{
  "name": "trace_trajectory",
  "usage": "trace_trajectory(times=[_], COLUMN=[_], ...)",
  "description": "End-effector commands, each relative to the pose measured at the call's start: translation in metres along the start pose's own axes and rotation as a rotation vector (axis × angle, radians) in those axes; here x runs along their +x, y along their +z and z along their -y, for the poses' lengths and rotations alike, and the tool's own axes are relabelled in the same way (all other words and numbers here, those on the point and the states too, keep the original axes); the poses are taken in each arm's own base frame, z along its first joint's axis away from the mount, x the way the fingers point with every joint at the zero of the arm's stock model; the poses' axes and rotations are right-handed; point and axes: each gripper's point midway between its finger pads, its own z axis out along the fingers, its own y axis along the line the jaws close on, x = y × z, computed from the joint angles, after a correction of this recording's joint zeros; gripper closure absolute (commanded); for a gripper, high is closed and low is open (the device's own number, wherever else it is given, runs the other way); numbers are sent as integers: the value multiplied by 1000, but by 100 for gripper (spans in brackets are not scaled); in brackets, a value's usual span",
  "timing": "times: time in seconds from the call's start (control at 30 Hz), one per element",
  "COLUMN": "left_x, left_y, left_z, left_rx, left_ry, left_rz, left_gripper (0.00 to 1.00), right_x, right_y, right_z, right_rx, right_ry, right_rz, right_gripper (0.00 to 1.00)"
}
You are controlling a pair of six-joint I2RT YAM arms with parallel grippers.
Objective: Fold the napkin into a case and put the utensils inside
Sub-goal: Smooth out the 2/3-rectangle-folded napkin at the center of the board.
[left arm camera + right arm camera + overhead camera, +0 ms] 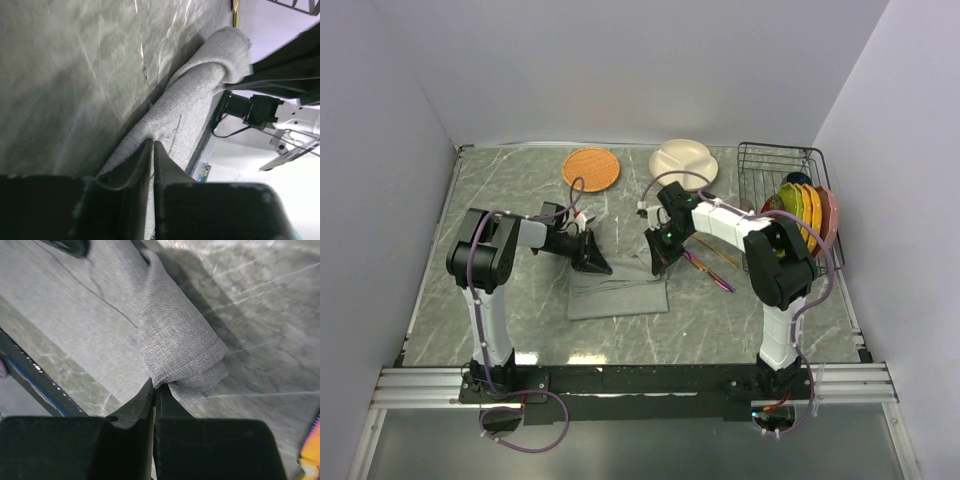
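Note:
The grey napkin [618, 295] lies folded on the marble table, its far edge lifted into a rolled fold between my two grippers. My left gripper [595, 263] is just opening over the left end of that fold. In the left wrist view its jaws [152, 146] stand nearly together with the cloth [195, 95] running beneath them. My right gripper [658, 262] is shut on the right end. In the right wrist view its tips [156, 388] meet at the hem of the bunched napkin [175, 340]. The utensils lie to the right of the napkin: a purple knife [712, 273] and a gold spoon [722, 256].
A round orange woven mat [591, 168] and a cream plate [684, 162] sit at the back. A black wire rack [782, 180] at the back right holds several coloured plates [807, 212]. Walls close in the table on three sides.

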Motion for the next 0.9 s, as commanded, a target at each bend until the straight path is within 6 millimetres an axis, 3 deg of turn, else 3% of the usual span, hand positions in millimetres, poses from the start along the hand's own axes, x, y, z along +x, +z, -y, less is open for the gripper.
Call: trace_trajectory(times=[0.0,0.23,0.4,0.47,0.67,0.87], left_x=[-8,-25,-24,-21,-3,26], left_y=[-14,-52,-73,-68,-46,-28], left_z=[-2,40,52,50,51,38], left_rx=[-70,-118,-227,-284,-373,-354], left_ry=[23,431,871,1062,1406,1498], left_rz=[80,156,133,83,-18,-158], left_gripper=[82,57,51,50,50,49], right_x=[7,0,-12,-15,-17,-17], right_y=[16,18,11,9,14,12], right_z=[16,24,16,11,10,9], right_rx=[63,83,50,30,23,23], right_ry=[30,60,60,87,114,117], right_rz=[-41,-48,-20,-15,-26,-36], right_gripper=[100,100,100,100,100,100])
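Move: The napkin's middle lies about 4 cm back and 2 cm to the right of the left hand, barely below it, with the orange mat about 21 cm ahead and 4 cm left. From the right hand, pinching the napkin's far right corner, that middle is about 8 cm left, 3 cm back and 4 cm lower; the knife lies some 10 cm right and 1 cm ahead, the gold spoon 12 cm right and 5 cm ahead. Left hand rises 8 cm, opening and tipping down, then sinks backward over the napkin; right lowers its pinched corner. ##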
